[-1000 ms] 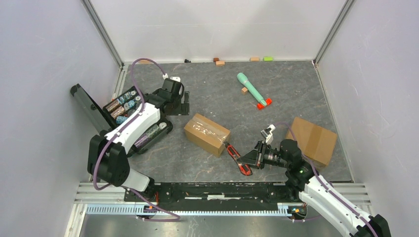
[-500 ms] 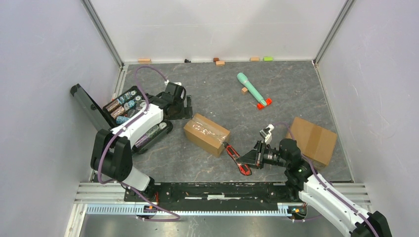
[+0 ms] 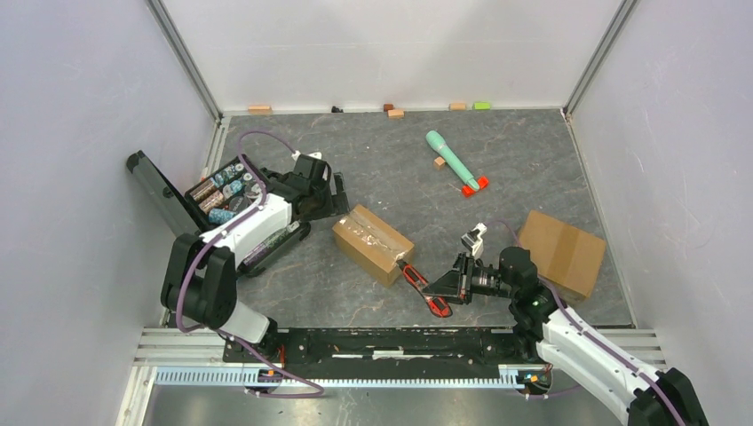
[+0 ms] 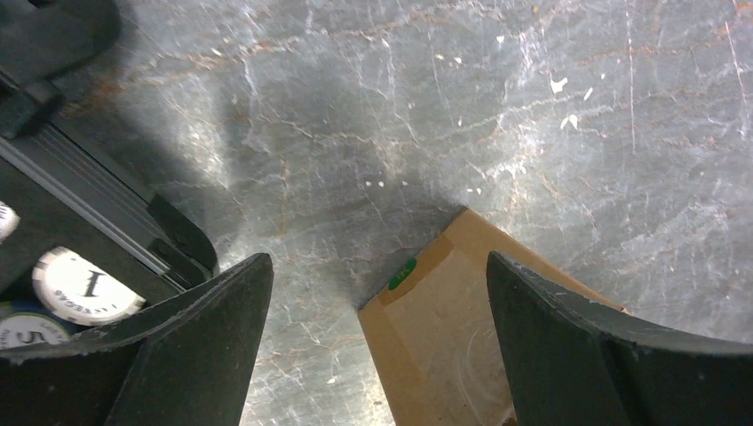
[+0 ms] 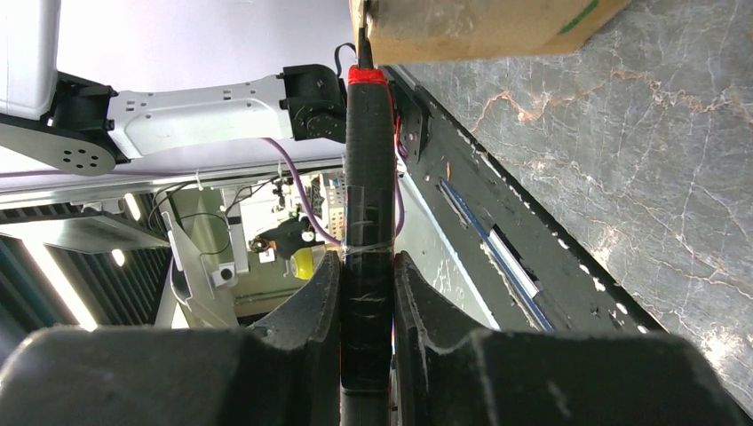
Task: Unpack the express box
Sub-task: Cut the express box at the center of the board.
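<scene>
The express box (image 3: 373, 241) is a brown taped carton lying mid-table. My left gripper (image 3: 335, 195) hovers at its far left corner, open; in the left wrist view the box corner (image 4: 462, 319) with a green sticker lies between the spread fingers (image 4: 204, 337), untouched. My right gripper (image 3: 447, 286) is shut on a red and black utility knife (image 3: 417, 282). The knife (image 5: 366, 222) points at the box's near right edge (image 5: 471, 27), and its blade tip meets the carton there.
A second plain carton (image 3: 561, 251) lies at the right. A green tube with a red end (image 3: 453, 161) lies at the back. An open black case (image 3: 233, 209) of round chips sits at the left. Small blocks (image 3: 395, 112) line the back wall.
My left gripper has swung right and nearer, up to the box's far corner. The right arm has edged left with the knife toward the box.
</scene>
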{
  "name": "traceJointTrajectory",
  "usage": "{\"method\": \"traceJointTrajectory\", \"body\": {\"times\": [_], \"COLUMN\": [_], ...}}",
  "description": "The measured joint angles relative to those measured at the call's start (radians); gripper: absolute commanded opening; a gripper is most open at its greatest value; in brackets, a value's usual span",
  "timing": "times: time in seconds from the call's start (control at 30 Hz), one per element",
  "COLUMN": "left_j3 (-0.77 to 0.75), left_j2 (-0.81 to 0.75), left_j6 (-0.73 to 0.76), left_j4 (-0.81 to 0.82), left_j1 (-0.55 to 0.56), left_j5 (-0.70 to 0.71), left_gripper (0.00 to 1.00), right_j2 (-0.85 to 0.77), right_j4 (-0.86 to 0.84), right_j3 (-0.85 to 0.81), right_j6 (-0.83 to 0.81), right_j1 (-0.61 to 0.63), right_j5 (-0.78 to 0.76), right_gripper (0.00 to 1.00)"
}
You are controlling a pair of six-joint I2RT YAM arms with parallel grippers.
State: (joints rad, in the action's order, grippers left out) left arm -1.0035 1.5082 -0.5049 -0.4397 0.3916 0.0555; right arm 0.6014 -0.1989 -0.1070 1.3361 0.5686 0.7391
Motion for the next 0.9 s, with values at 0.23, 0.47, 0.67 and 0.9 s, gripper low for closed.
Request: {"method": "traceJointTrajectory", "body": {"times": [0.23,0.47,0.67,0.9], "left_j3": [0.059,0.133,0.096,-0.012], "left_j2": [-0.055,-0.152,-0.17,-0.303], "left_j6": [-0.065,-0.159,-0.124,0.028], "left_j4": [0.018,0.045,-0.034,-0.181], "left_j1": [0.003,0.021,0.031,0.05], "left_j5": [-0.032,0.006,0.067,0.043], "left_gripper": [0.95,0.98,1.0,0.97], "right_j2": [0.018,0.028,0.023,0.035], "right_j4": [-0.018,-0.033,-0.023,-0.025], "right_j3": [0.002,0.007,0.006,0.005], "right_j6": [0.002,-0.002,-0.027,-0.04], "right_j1": [0.0,0.0,0.0,0.0], "right_j5": [-0.002,0.0,0.003,0.01], "right_gripper": [0.0,0.0,0.0,0.0]}}
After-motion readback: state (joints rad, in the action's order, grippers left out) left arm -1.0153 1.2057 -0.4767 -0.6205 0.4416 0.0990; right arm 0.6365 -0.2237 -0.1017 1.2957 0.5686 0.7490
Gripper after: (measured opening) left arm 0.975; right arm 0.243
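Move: My left hand hangs open just past the express box's far-left end; the box's middle is about 12 cm back from it, 7 cm to its right and 4 cm lower. The black case is some 5 cm back and 21 cm to this hand's left. My right hand holds the knife, blade at the box's near-right end; from that hand the box's middle lies about 9 cm ahead, 12 cm left and 8 cm below. I ease my left hand back roughly 3 cm beside the end of the box, then lift it clear, ending some 8 cm up with the fingers still wide open and tipping slightly outward. My right hand stays almost in place, keeping its grip on the knife with the blade still at the end of the box, sinking barely half a centimetre. ##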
